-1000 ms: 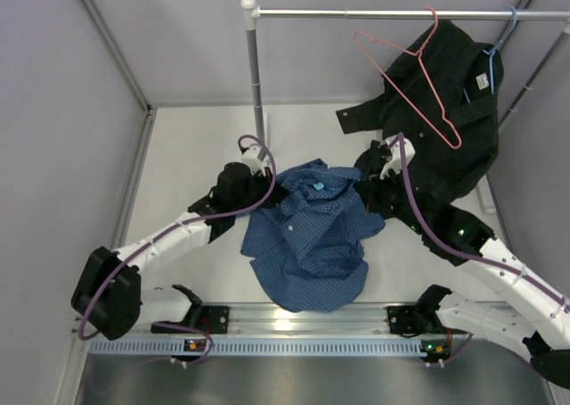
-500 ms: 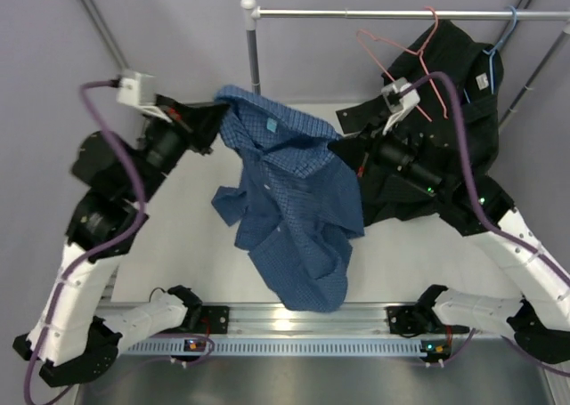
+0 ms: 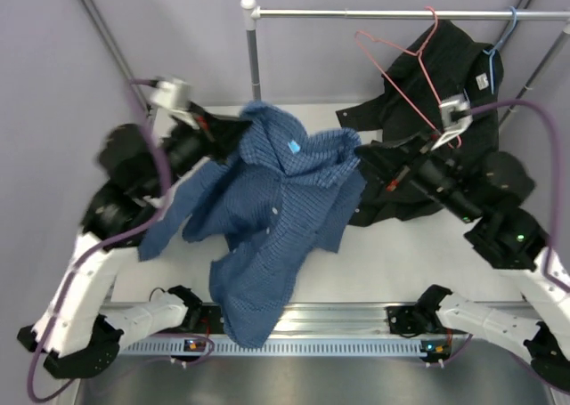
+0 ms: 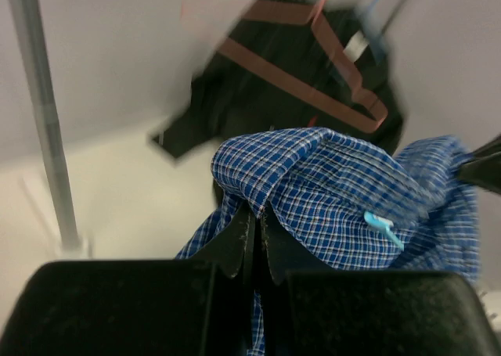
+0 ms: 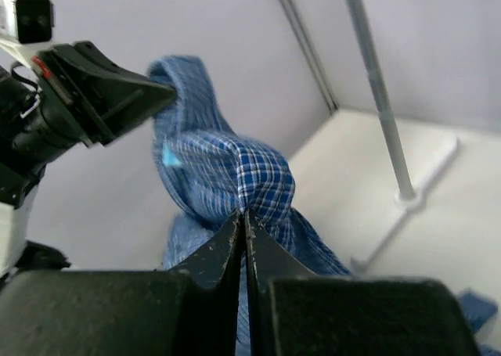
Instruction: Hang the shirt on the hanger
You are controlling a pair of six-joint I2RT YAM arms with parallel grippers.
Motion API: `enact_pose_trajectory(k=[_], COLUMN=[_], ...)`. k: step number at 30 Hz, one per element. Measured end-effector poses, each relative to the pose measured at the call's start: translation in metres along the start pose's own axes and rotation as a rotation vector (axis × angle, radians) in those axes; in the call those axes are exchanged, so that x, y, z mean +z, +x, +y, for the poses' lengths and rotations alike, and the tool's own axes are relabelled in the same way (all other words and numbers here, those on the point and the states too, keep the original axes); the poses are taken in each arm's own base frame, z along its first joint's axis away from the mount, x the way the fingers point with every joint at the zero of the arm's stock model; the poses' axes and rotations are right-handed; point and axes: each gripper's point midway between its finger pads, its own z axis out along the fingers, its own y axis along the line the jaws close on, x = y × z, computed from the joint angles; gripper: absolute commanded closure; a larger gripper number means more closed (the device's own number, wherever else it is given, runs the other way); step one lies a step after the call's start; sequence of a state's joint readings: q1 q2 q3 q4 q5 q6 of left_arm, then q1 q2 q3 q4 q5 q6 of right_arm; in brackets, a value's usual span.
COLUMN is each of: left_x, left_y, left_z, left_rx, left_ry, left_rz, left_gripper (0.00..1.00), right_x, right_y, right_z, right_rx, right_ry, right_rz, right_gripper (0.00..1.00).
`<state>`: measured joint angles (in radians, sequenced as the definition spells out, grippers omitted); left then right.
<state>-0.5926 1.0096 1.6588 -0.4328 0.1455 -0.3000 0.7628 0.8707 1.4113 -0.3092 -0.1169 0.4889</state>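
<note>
The blue checked shirt (image 3: pixel 272 209) hangs in the air between my two arms, its tail drooping toward the near rail. My left gripper (image 3: pixel 239 125) is shut on the collar's left end; the checked fabric (image 4: pixel 329 192) bunches just past its tips (image 4: pixel 258 212). My right gripper (image 3: pixel 361 152) is shut on the shirt's right shoulder, a fold of the cloth (image 5: pixel 258 176) pinched at its tips (image 5: pixel 243 215). The pink-red wire hanger (image 3: pixel 414 76) hangs by its hook from the rail at back right, apart from the shirt; in the left wrist view the hanger (image 4: pixel 313 82) is blurred.
A black shirt (image 3: pixel 445 120) on a light blue hanger (image 3: pixel 504 33) hangs from the metal rail (image 3: pixel 392 14) behind the pink hanger. The rail's upright post (image 3: pixel 255 67) stands at the back centre. Grey walls close in both sides.
Both arms lifted the shirt off the table and held it up between them. The shirt has since shifted forward and left, and the right gripper has drawn back to the right.
</note>
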Motion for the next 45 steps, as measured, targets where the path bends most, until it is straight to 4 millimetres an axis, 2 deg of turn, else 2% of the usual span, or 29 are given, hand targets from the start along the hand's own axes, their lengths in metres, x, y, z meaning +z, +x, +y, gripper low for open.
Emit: enact_pose_trajectory(k=[2, 4, 5, 7, 8, 10, 12, 14, 16, 19, 22, 26, 28, 30, 32, 35, 39, 42, 45], left_x=[0.02, 0.027, 0.024, 0.008, -0.003, -0.022, -0.028, -0.023, -0.017, -0.005, 0.004, 0.007, 0.003, -0.009, -0.017, -0.014, 0.006, 0.008, 0.009], left_y=[0.089, 0.182, 0.228, 0.303, 0.332, 0.375, 0.393, 0.396, 0.395, 0.392, 0.389, 0.379, 0.371, 0.363, 0.356, 0.354, 0.379, 0.398, 0.402], left_z=[0.03, 0.056, 0.066, 0.076, 0.078, 0.079, 0.08, 0.083, 0.086, 0.092, 0.101, 0.115, 0.123, 0.133, 0.143, 0.152, 0.147, 0.143, 0.133], left_rx=[-0.052, -0.104, -0.129, -0.167, -0.181, -0.199, -0.209, -0.216, -0.223, -0.229, -0.234, -0.279, -0.319, -0.376, -0.428, -0.471, -0.536, -0.562, -0.573], left_ry=[-0.072, -0.139, -0.169, -0.211, -0.229, -0.26, -0.282, -0.307, -0.325, -0.367, -0.423, -0.548, -0.613, -0.683, -0.726, -0.747, -0.687, -0.636, -0.567], left_rz=[0.193, 0.4, 0.507, 0.686, 0.759, 0.874, 0.914, 0.902, 0.882, 0.847, 0.809, 0.724, 0.653, 0.582, 0.525, 0.508, 0.622, 0.712, 0.762], left_gripper=[1.0, 1.0, 1.0, 1.0, 1.0, 1.0, 1.0, 1.0, 1.0, 1.0, 1.0, 1.0, 1.0, 1.0, 1.0, 1.0, 1.0, 1.0, 1.0], right_x=[0.0, -0.002, -0.007, -0.017, -0.027, -0.052, -0.071, -0.08, -0.079, -0.072, -0.056, -0.043, -0.045, -0.052, -0.061, -0.066, -0.079, -0.09, -0.083], right_y=[0.052, 0.112, 0.143, 0.199, 0.228, 0.278, 0.303, 0.313, 0.307, 0.286, 0.238, 0.146, 0.104, 0.066, 0.04, 0.017, 0.016, 0.009, -0.013], right_z=[-0.038, -0.078, -0.098, -0.133, -0.151, -0.181, -0.199, -0.21, -0.213, -0.209, -0.192, -0.166, -0.166, -0.172, -0.178, -0.193, -0.223, -0.246, -0.257], right_rx=[0.057, 0.109, 0.133, 0.167, 0.184, 0.208, 0.221, 0.225, 0.213, 0.172, 0.08, -0.064, -0.122, -0.18, -0.231, -0.324, -0.415, -0.478, -0.533], right_ry=[0.113, 0.232, 0.295, 0.408, 0.469, 0.588, 0.669, 0.724, 0.74, 0.724, 0.663, 0.601, 0.629, 0.681, 0.733, 0.82, 0.931, 1.004, 1.014], right_rz=[0.076, 0.164, 0.216, 0.31, 0.356, 0.441, 0.475, 0.475, 0.449, 0.411, 0.351, 0.237, 0.173, 0.122, 0.107, 0.113, 0.189, 0.26, 0.286], right_gripper=[1.0, 1.0, 1.0, 1.0, 1.0, 0.98, 0.93, 0.68, 0.32, 0.14, 0.11, 0.11, 0.1, 0.08, 0.08, 0.08, 0.06, 0.06, 0.09])
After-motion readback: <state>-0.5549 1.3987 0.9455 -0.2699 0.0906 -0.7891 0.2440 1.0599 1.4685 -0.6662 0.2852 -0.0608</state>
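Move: Both hands hold the blue shirt's collar high up. The open table it is going to lies some 42 cm below the left hand, about 5 cm ahead and 6 cm to its right; the white rack foot is roughly 17 cm ahead, 1 cm left and 46 cm down. From the right hand that table spot is about 40 cm down, 4 cm ahead and 3 cm right, while the pink hanger's near corner is roughly 18 cm ahead, 22 cm right and 20 cm lower, with the black shirt about 29 cm ahead, 20 cm right and 30 cm down. Both hands swing the blue shirt fast down to the table by nearly 40 cm, fingers tipping downward, and the left keeps its pinch on the collar, then works low over the table, about 5 cm farther forward with a short jog left and back right, its fingers ending steeper. The right opens wide down there and lets go, then rises some 25 cm and sweeps right and forward towards the pink hanger's near corner, turning clockwise about 50 degrees and rolling left side down, ending with its open fingers close to it. ##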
